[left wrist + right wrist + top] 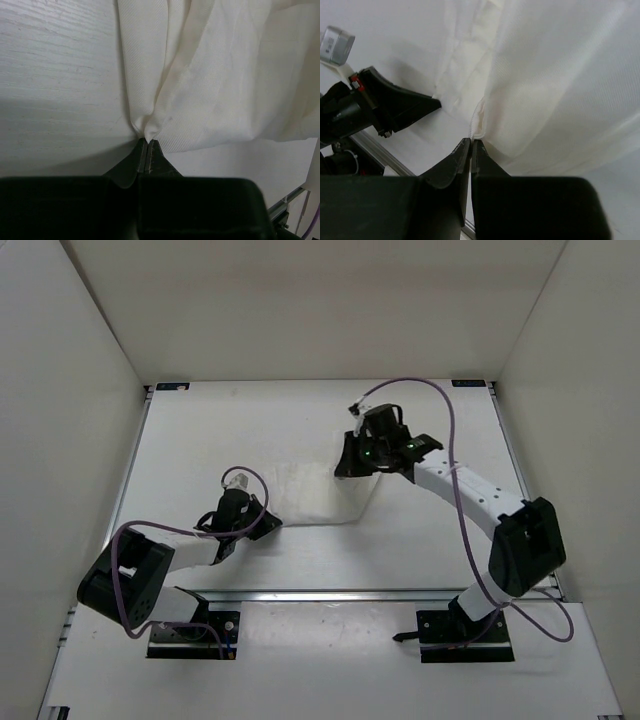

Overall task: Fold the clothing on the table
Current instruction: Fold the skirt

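Note:
The clothing (318,496), thin white fabric, stretches across the white table (200,440) between my two grippers. My left gripper (268,523) is shut on one gathered corner of it. In the left wrist view the cloth (215,75) fans up and away from the pinched tips of the left gripper (148,141). My right gripper (346,468) is shut on a hemmed edge. In the right wrist view that edge of the cloth (545,75) bunches at the closed tips of the right gripper (471,142), and the left gripper (434,104) shows holding the cloth's other end.
White walls enclose the table on three sides. A metal rail (330,594) runs along the near edge, with the two arm bases (195,635) (465,635) on its near side. Purple cables (450,430) loop off both arms.

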You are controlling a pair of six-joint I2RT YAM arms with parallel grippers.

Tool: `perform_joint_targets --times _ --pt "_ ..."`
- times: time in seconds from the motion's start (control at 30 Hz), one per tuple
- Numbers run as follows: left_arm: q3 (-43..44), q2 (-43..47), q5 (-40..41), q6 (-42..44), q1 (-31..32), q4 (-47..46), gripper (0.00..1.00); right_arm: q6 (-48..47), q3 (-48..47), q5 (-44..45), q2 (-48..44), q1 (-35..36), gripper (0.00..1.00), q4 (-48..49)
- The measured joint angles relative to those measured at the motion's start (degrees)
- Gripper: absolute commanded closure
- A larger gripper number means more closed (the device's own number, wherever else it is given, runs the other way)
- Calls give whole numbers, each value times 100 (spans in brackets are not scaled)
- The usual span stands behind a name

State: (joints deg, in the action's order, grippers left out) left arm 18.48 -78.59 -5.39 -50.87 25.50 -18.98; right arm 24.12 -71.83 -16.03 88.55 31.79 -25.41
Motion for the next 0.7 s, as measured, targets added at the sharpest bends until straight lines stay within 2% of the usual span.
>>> perform_joint_targets --times 0.37,0.57,0.7 --pt "-50 -9 0 50 -146 -146 100 284 -498 -177 1598 1327 100 461" --pt "-120 -7 -31 87 -155 -269 100 286 -1200 -289 2426 1646 100 424" --pt "-162 -4 -70 92 -155 -341 100 286 -1499 -319 2590 1661 100 385"
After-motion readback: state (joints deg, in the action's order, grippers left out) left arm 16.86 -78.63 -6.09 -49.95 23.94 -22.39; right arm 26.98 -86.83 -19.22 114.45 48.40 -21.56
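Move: My right hand, holding the skirt's lifted end, is bound for the near left corner under my left fingers: about 16 cm to its left, 6 cm back and 17 cm below. The skirt's far left corner lies some 16 cm left and 10 cm ahead; the near end of its right-hand fold is about 4 cm right and 6 cm back, both down on the table. My left hand has that near left corner right at its fingertips. I carry the pinched end about 15 cm left across the skirt with my right hand while sinking some 9 cm and drawing back a little, bringing it in close above my left fingertips. The right wrist swings some 17 degrees counter-clockwise and tips down slightly, fingers shut throughout. My left hand stays low, still pinching its corner. ##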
